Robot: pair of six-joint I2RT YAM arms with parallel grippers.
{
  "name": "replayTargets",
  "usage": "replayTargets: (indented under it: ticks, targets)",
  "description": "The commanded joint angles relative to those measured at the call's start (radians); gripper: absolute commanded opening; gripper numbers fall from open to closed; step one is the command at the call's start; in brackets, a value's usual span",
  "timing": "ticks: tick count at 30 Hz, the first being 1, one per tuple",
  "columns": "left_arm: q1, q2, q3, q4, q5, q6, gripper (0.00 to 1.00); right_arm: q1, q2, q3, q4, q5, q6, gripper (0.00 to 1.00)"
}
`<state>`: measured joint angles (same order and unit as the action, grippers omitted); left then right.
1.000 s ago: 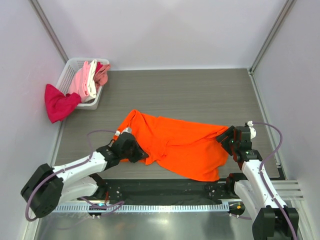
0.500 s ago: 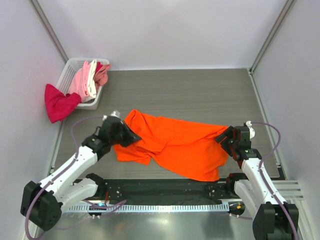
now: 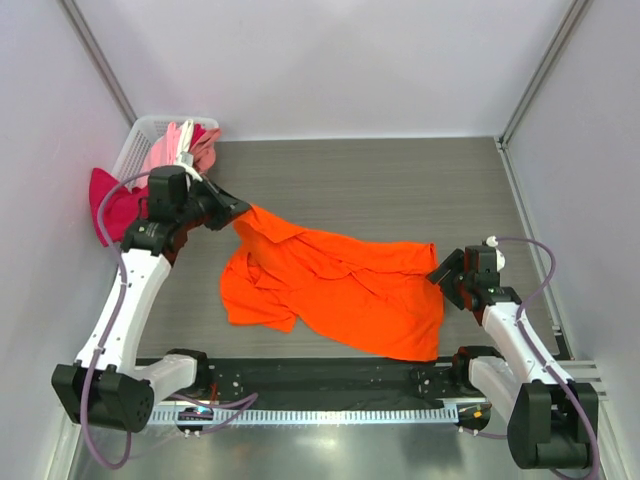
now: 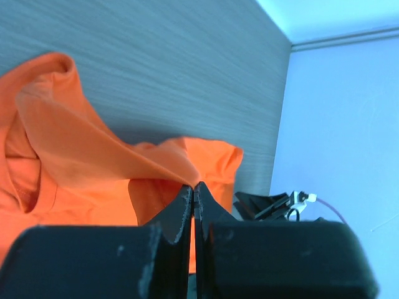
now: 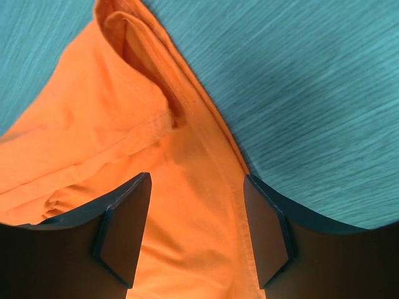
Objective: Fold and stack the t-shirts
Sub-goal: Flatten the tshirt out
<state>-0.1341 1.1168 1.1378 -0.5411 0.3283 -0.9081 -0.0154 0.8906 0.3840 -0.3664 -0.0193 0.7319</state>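
The bright orange t-shirt lies rumpled across the middle of the table. My left gripper is at the shirt's back-left corner, shut on a pinch of its cloth and holding that corner up. In the left wrist view the jaws meet on a fold of the orange cloth. My right gripper hovers open over the shirt's right edge. Its fingers straddle the orange hem without closing on it. A magenta-red t-shirt hangs over the basket's side. Pink and white shirts sit in the basket.
The white mesh basket stands in the back-left corner against the left wall. Grey wood-grain table stretches behind the shirt. White walls close in on the left, back and right. Black arm bases and a rail run along the near edge.
My left arm has swung from the near-left up to the back left, dragging the orange shirt's corner with it. The right gripper has barely moved over the shirt's edge.
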Motion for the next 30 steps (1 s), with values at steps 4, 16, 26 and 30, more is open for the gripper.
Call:
replayTargets:
  ticks: [4, 16, 26, 30]
  targets:
    - [0.013, 0.023, 0.004, -0.025, 0.066, 0.035, 0.0, -0.004, 0.025, 0.059, 0.061, -0.045, -0.042, 0.63]
    - [0.024, 0.024, -0.004, -0.019, 0.071, 0.046, 0.0, -0.004, 0.228, 0.15, 0.133, -0.1, -0.043, 0.42]
    - [0.034, 0.021, -0.003, -0.022, 0.078, 0.054, 0.0, -0.004, 0.39, 0.204, 0.19, -0.117, -0.011, 0.4]
    - [0.042, 0.029, -0.001, -0.019, 0.084, 0.055, 0.0, -0.004, 0.436, 0.207, 0.208, -0.136, -0.012, 0.21]
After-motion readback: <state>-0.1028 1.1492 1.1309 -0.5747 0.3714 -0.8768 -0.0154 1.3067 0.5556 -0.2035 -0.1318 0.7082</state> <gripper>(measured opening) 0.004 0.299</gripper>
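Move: The right hand's open fingers are just over the orange t-shirt near its right end; the folded-over edge they will take lies about 5 cm ahead, 2 cm left and 2 cm below. The shirt's far right corner is roughly 10 cm straight ahead of this hand, its near right corner some 14 cm back and 1 cm right. From the left hand, that folded edge lies about 37 cm right, 3 cm back and 26 cm lower. Forward about 5 cm over the shirt and slightly left, the right hand goes to the folded-over edge, rising a touch before sinking some 2 cm while its fingers close and pinch the fold. It swings about 5 degrees counter-clockwise and tips down as much. The left hand keeps its grip on the shirt's raised left end, easing down about 2 cm early on and then holding there. ##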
